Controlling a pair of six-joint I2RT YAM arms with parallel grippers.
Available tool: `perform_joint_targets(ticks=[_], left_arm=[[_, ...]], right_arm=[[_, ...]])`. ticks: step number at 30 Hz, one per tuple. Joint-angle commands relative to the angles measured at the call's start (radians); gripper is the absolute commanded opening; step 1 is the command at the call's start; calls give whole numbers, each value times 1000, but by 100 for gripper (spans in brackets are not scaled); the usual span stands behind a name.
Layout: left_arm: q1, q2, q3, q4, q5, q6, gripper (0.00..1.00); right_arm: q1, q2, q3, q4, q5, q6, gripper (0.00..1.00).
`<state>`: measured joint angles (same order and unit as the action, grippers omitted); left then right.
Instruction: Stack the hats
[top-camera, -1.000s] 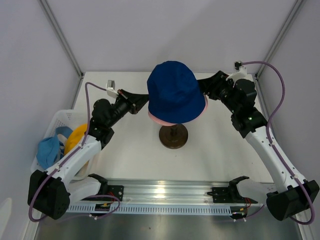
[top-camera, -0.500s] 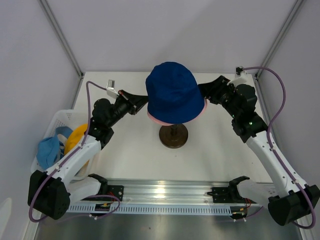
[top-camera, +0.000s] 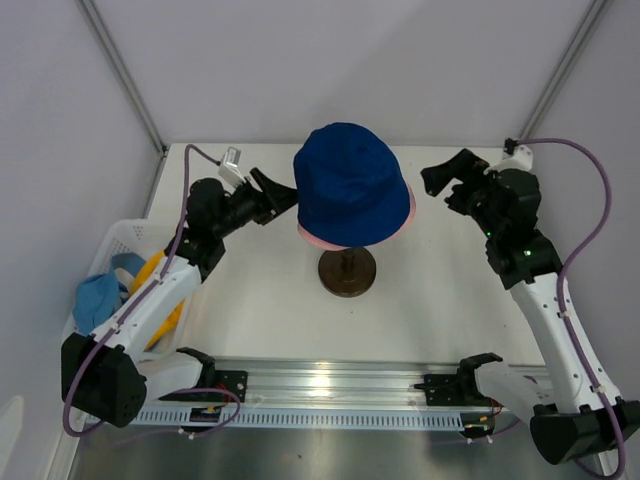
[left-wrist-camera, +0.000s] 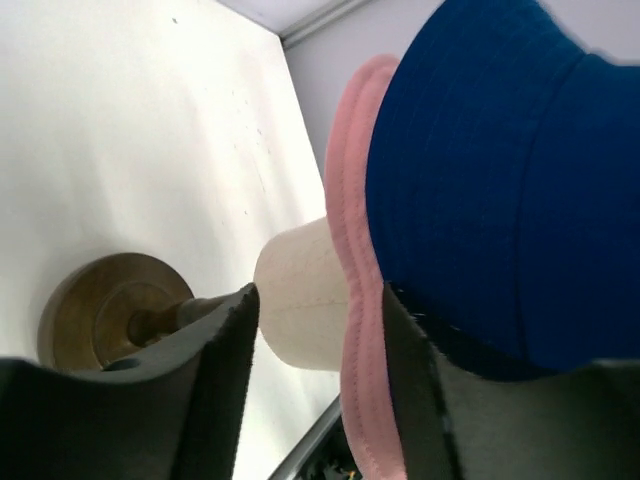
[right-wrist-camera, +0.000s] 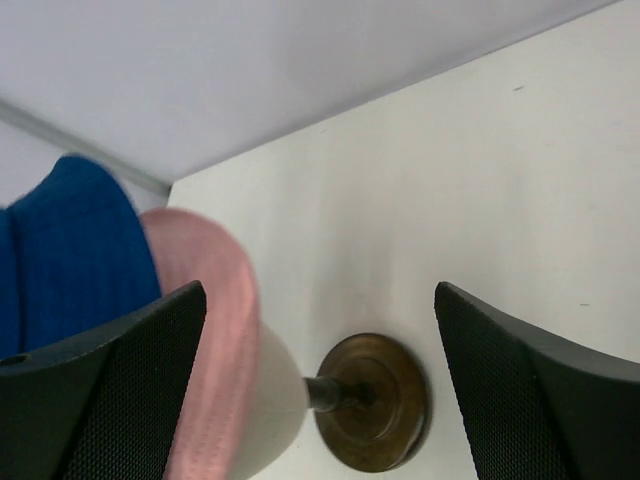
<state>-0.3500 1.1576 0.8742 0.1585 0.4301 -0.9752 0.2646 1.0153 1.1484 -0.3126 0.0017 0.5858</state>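
The navy blue hat (top-camera: 350, 190) sits on top of the pink hat (top-camera: 320, 238), both on the cream mannequin head. In the left wrist view the pink hat's brim (left-wrist-camera: 355, 250) runs under the navy crown (left-wrist-camera: 480, 200). My left gripper (top-camera: 283, 195) is open at the stack's left side, and the pink brim passes loosely between its fingers (left-wrist-camera: 220, 380). My right gripper (top-camera: 438, 188) stands wide open, apart from the stack on the right, with nothing between its fingers (right-wrist-camera: 540, 400). A light blue hat (top-camera: 98, 300) and a yellow-orange hat (top-camera: 155, 270) lie in the basket.
The mannequin head (left-wrist-camera: 300, 300) stands on a thin stem with a dark round base (top-camera: 347, 272) at the table's middle. A white basket (top-camera: 125, 232) sits at the left table edge. Grey walls close in behind and on both sides.
Both grippers have opened and let go of the pink hat's brim. The right gripper has drawn back to the right, away from the stack. The left one stays by the brim.
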Motion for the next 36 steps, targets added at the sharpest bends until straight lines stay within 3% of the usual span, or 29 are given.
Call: perform_joint_targets(ticks=[1, 2, 6, 10, 16, 21, 27, 32, 36], left_arm=[[54, -58, 114, -127, 47, 133, 64], [72, -73, 120, -149, 48, 139, 75], [190, -176, 134, -282, -3, 179, 99], [279, -309, 123, -516, -180, 179, 100], [486, -421, 48, -903, -505, 90, 99], [632, -506, -91, -973, -586, 50, 100], [721, -392, -122, -1053, -717, -72, 99], [746, -357, -109, -976, -786, -106, 97], [747, -309, 12, -1078, -1095, -196, 95]], right_arm=[[-97, -72, 74, -132, 34, -49, 99], [-111, -86, 68, -147, 32, -55, 99], [-143, -113, 34, -189, 21, -66, 99], [-160, -113, -51, -180, -17, -52, 99], [-166, -184, -303, 19, -109, 12, 100], [-168, -173, -325, 60, -109, -4, 99], [-166, -142, -300, 50, -117, -23, 100], [-168, -121, -271, 63, -132, -30, 99], [-168, -95, -250, 90, -192, -12, 99]])
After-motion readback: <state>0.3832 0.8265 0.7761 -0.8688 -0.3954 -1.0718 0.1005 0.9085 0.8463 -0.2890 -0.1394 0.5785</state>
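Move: The yellow hat in the white bin lies about 33 cm to the left hand's left, 9 cm back and some 26 cm lower; the light-blue hat in the same bin is about 17 cm left of the yellow one and 3 cm nearer the base. The navy hat on the head is close by, middle about 13 cm right, 2 cm ahead and 3 cm up. From the right hand, the yellow hat is roughly 65 cm left, 10 back and 32 below. The left hand comes away from the hat brims, opening from half to nearly full as it first rises about 5 cm, then swings some 34 cm left and dives into the space over the bin, ending 15 cm lower and 13 cm farther back, turned well counter-clockwise and tipped down about 45 degrees towards the yellow hat. The right hand, already wide open, clears the hats to the right by about 6 cm, sinks some 13 cm, then eases back up a little, holding nothing. ##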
